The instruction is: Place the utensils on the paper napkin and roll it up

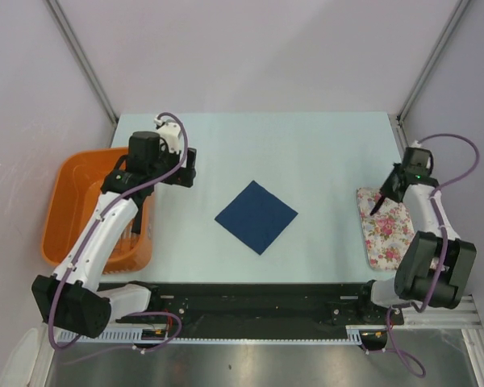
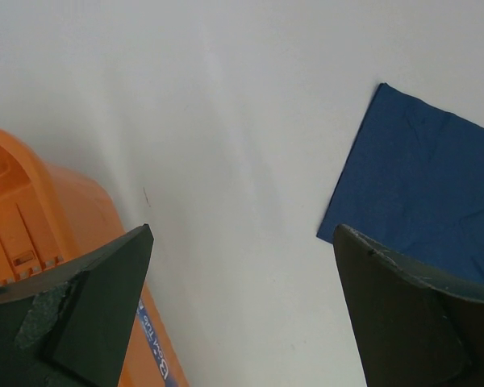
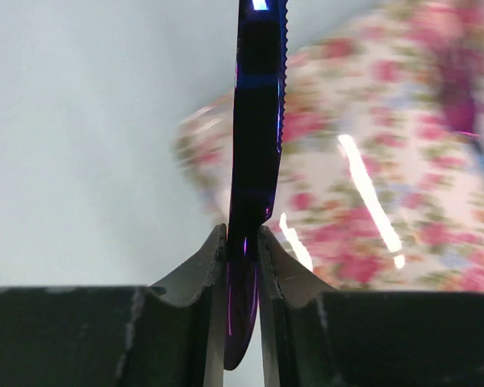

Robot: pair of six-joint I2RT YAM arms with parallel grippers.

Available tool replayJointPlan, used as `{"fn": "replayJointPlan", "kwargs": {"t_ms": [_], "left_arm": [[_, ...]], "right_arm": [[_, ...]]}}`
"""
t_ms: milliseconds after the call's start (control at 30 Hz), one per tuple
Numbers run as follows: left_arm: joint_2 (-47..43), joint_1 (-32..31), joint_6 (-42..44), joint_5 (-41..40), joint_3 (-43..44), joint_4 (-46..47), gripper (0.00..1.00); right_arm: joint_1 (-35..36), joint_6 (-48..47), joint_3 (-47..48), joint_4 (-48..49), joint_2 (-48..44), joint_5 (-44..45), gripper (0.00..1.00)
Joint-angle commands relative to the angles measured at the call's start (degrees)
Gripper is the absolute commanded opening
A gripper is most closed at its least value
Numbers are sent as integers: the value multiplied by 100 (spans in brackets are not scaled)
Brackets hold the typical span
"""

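Observation:
The navy paper napkin [image 1: 256,216] lies flat as a diamond at the table's middle; its corner also shows in the left wrist view [image 2: 423,177]. My right gripper [image 3: 242,238] is shut on the handle of a purple utensil, a knife [image 3: 256,121] with a serrated edge, standing on edge between the fingers. It hangs over the left end of the floral cloth [image 3: 371,185], at the table's right side [image 1: 385,195]. A second purple utensil [image 3: 460,89] lies blurred on that cloth. My left gripper [image 2: 242,230] [image 1: 185,176] is open over bare table, left of the napkin, with nothing between its fingers.
An orange plastic basket [image 1: 85,201] stands at the left edge, beside and under the left arm, and shows in the left wrist view [image 2: 32,218]. The white cloth with pink flowers [image 1: 390,234] lies along the right edge. Cage posts rise at both back corners.

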Motion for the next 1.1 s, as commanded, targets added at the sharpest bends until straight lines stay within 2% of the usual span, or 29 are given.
{"fn": "replayJointPlan", "kwargs": {"t_ms": [0,67,100,233,433,567,767,1067], "left_arm": [[-390,-33,-57,480,-230,307,100],[-584,-33,-154,586,-441,439,100],[-619,-24,-163,638,-503,457,100],[-427,11,-724,901,-425,273,100],[-619,2,-1374,1342,-942,878,100],[-742,-7,-1560,1351,-1171,1221,100],[-742,-33,-1850,1430,-1365,1547,100],[-558,-33,-1955,1482,-1304,1653,100]], "right_arm": [[1391,-286,226,-143,-474,-665,0],[1990,-94,323,-116,-475,-516,0],[2620,-14,367,-73,-405,-394,0],[3966,136,604,86,7,222,0],[5191,689,1175,244,1062,197,0],[5596,1111,1999,113,2132,100,0],[5773,1463,2598,-10,3065,-32,0],[5808,1736,2820,-178,3348,109,0]]}}
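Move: The right hand holds the purple knife some 10 cm above the table, and the napkin it is bound for lies about 42 cm to its left, 3 cm nearer the base and 10 cm below. Behind it is the flowered cloth, its middle about 7 cm back, 8 cm to the right and 10 cm lower; the purple fork on the cloth is roughly 5 cm back and 15 cm right. From the open left hand the napkin lies about 20 cm right, 4 cm back and 22 cm below. Still pinching the knife, the right hand sweeps about 41 cm to the left, away from the flowered cloth to over the napkin, turning some 45 degrees counter-clockwise on the way; it rises a couple of centimetres at first, then sinks about 9 cm and eases to a near stop low over the napkin. Meanwhile the empty left hand, fingers still wide open, shifts about 5 cm right towards the napkin, edging some 2 cm back and down and rolling its left side down by roughly 20 degrees. ##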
